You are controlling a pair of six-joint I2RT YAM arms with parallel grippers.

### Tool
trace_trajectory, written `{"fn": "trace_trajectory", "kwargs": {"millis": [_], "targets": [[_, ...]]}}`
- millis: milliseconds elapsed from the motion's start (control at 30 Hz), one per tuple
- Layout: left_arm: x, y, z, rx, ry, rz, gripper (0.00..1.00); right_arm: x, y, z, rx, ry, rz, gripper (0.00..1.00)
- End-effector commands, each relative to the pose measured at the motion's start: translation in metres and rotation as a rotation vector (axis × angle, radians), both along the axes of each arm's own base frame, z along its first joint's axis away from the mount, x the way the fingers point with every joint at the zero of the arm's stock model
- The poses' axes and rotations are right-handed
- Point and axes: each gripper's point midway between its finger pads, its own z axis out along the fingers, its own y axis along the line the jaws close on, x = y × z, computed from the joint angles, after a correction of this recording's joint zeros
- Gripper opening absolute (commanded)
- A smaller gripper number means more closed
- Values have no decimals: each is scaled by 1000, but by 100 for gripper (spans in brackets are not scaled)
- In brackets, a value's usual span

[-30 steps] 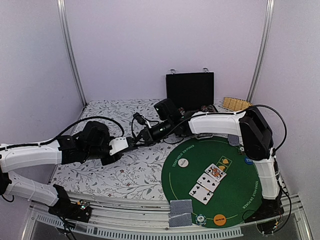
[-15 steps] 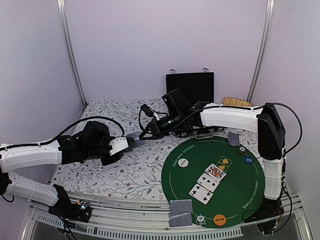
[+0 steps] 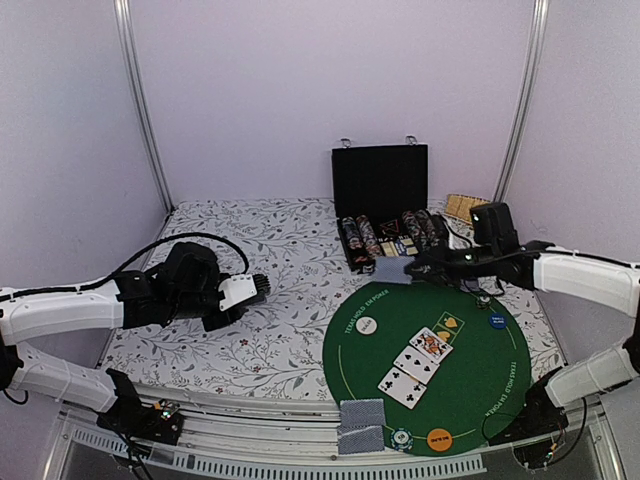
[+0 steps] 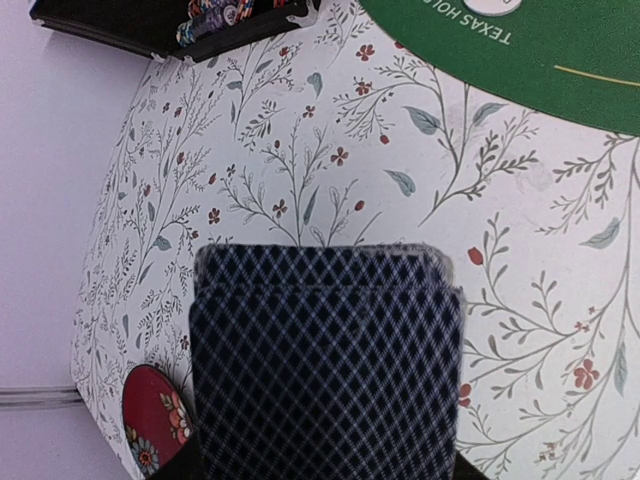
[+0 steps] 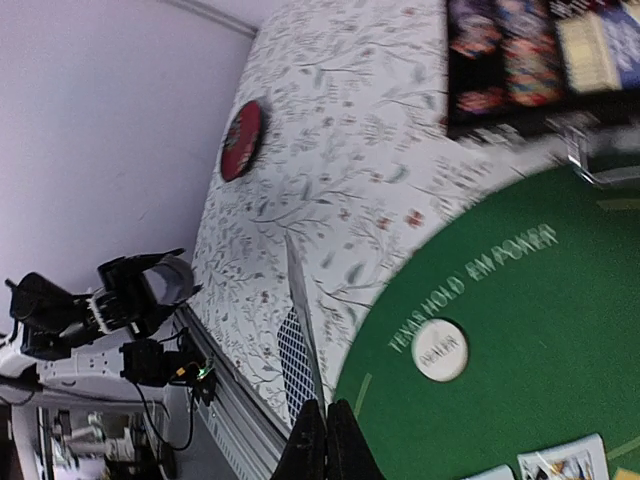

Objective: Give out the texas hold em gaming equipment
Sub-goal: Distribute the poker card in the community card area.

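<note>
My left gripper [image 3: 252, 288] is shut on a deck of blue-grey patterned cards [image 4: 325, 360], held above the floral cloth left of the green mat [image 3: 470, 395]. My right gripper [image 3: 408, 268] is shut on a single card [image 5: 301, 320], seen edge-on and held over the mat's far edge. On the mat lie a white dealer disc [image 3: 367, 325], a blue disc [image 3: 497, 321], an orange disc [image 3: 438, 438], three face-up cards [image 3: 417, 364], a striped chip [image 3: 402, 436] and two face-down cards [image 3: 361, 414]. The left fingers show at the sides of the deck.
An open black chip case [image 3: 380, 178] with rows of chips [image 3: 390, 235] stands behind the mat. A woven tan piece [image 3: 465, 206] lies at the back right. A red round dish [image 4: 150, 430] lies on the cloth by the left gripper.
My right arm has swung from the deck in the left gripper rightwards to the mat's far edge, carrying one card. The left arm has not moved.
</note>
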Motion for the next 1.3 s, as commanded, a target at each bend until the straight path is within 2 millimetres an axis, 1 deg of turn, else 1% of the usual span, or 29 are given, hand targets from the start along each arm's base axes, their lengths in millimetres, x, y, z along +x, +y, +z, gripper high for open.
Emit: {"fn": "trace_trajectory", "kwargs": {"millis": [0,33,100,167,233,333,500,667,800,1000,1200,1233,1267], "targets": [[-1,-6,8,-24,-20,-19,46,-6,-82,-55,-20,170,-322,2],[-2,-5,9,-26,-21,-19,46,-11,-101,-69,-28,194,-382,2],[-2,-6,10,-30,-23,-23,46,-21,-129,-90,-38,231,-484,2],[-2,-6,10,-31,-22,-23,46,-29,-143,-106,-33,262,-541,2],[-2,-6,9,-29,-19,-22,46,-34,-149,-120,-32,283,-564,2],[-2,-6,9,-30,-19,-23,46,-40,-146,-137,-27,329,-541,2],[-3,-6,8,-26,-17,-22,46,-41,-148,-159,-50,370,-553,2],[-3,-4,6,-18,-14,-20,46,-46,-142,-173,-71,417,-499,2],[-2,-4,5,-15,-13,-18,46,-51,-147,-178,-85,427,-525,2],[-3,-5,4,-15,-10,-21,46,-54,-158,-179,-119,419,-580,2],[-3,-5,5,-16,-11,-22,46,-56,-158,-177,-127,419,-573,3],[-3,-5,5,-17,-12,-21,46,-57,-157,-177,-124,425,-569,7],[-3,-5,5,-17,-12,-20,47,-58,-157,-177,-125,433,-567,18]]}}
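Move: The face-down poker card is already pinched in the right fingers. Its community place, the fourth in the row, lies about 10 cm to that hand's right, 3 cm back and 19 cm below. The face-up queen is some 8 cm right and 9 cm back, the dealer button about 7 cm left and 4 cm back, and the blue chip roughly 23 cm right and 2 cm back, all at table height. From the left hand, the card place is about 40 cm right, level fore and aft, 13 cm below. The face-down card is swung right and lowered to its place beyond the queen: the right hand sinks about 17 cm and travels some 15 cm right and 5 cm back, quick at first, then nearly straight down, slowing close over the felt. The wrist turns clockwise some 30 degrees and tips down; the closed fingers keep the card's edge, just starting to part. The left hand holds the deck still. ##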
